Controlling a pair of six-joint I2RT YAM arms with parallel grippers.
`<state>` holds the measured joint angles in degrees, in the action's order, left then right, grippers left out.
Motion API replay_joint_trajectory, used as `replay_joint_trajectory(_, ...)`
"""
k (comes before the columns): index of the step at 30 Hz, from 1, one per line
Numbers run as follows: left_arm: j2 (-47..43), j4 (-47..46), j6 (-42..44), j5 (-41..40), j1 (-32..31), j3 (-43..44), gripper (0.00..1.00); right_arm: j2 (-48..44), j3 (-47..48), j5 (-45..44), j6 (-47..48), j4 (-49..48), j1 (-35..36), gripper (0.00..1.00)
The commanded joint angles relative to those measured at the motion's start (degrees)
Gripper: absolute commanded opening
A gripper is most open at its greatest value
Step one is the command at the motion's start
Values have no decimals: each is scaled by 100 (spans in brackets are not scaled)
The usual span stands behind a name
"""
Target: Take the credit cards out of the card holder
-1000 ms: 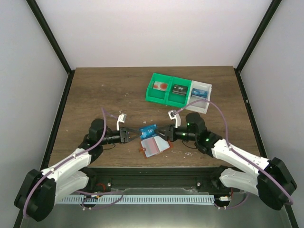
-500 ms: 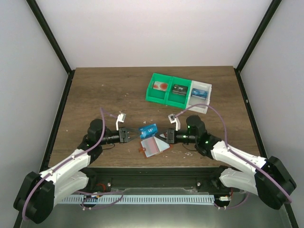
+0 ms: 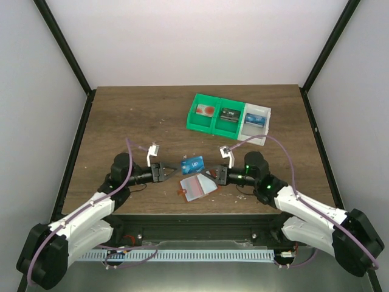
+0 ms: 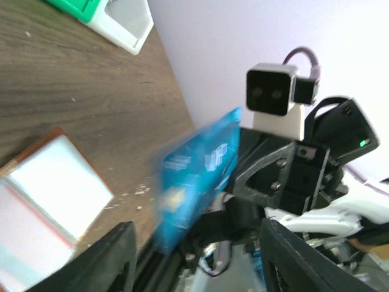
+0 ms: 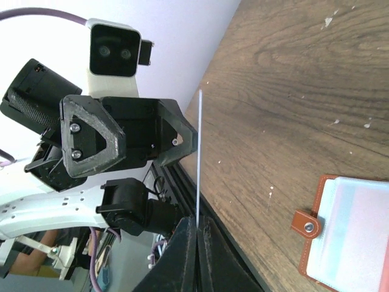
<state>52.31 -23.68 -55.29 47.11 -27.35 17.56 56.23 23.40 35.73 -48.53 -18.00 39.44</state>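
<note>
A blue credit card (image 3: 192, 163) hangs above the table between the two grippers. My right gripper (image 3: 211, 173) is shut on its right end; in the right wrist view the card (image 5: 199, 152) shows edge-on, pinched at the gripper (image 5: 197, 222). My left gripper (image 3: 164, 173) stands open just left of the card, touching nothing. In the left wrist view the blurred blue card (image 4: 194, 176) hangs beyond that open gripper (image 4: 200, 258). The reddish-brown card holder (image 3: 196, 187) lies open on the table below, pale pockets up (image 4: 51, 182) (image 5: 349, 234).
At the back right stands a green bin (image 3: 214, 123) beside a white bin (image 3: 256, 135). Their compartments hold a white card with a red mark (image 3: 206, 110), a dark card (image 3: 229, 114) and a blue card (image 3: 256, 118). Small crumbs dot the wood.
My left gripper has opened and let go of the blue card. My right gripper has shut on the card's other end, and the right arm has drawn back a little.
</note>
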Motion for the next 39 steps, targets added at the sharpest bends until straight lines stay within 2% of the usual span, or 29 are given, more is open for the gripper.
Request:
replay_joint_trajectory(1, -138, 489, 301, -306, 11, 189, 63, -167, 72, -398, 195, 254, -42, 1)
replay_joint_trajectory(4, -164, 793, 447, -422, 11, 331, 77, -165, 371, -931, 599, 883, -55, 0)
replay_joint_trajectory(7, -162, 960, 514, -495, 11, 422, 99, -178, 663, -1166, 910, 1227, -194, 1)
replay_joint_trajectory(12, -86, 1497, 898, -638, 11, 683, 100, 9, 944, -1134, 1125, 1375, -743, 0)
replay_joint_trajectory(15, -55, 2045, 1271, -806, 11, 994, 100, 264, 1110, -798, 1224, 1399, -1322, 0)
replay_joint_trajectory(23, -285, 3527, 2437, -1434, 11, 2040, 100, 902, 1894, -645, 1575, 1842, -2853, 0)
replay_joint_trajectory(31, -575, 3887, 3089, -2103, 11, 2136, 100, 1626, 2563, -927, 1887, 2274, -3840, 0)
replay_joint_trajectory(39, -743, 3814, 3285, -2205, 2, 1804, 100, 2120, 3047, -1572, 2027, 2510, -4050, 1)
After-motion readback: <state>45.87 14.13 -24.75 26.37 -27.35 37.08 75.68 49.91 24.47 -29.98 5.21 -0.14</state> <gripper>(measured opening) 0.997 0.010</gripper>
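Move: The right hand already holds the blue credit card; the white tray it goes to lies about 22 cm ahead and 23 cm to its right, some 12 cm below. The green tray's middle compartment is 24 cm ahead and 12 cm right, and the open card holder 5 cm back and 1 cm left, both equally low. From the left hand the white tray is about 21 cm ahead and 33 cm right. The right hand carries the still-pinched card some 30 cm forward-right to the white tray as the left opens fully. ##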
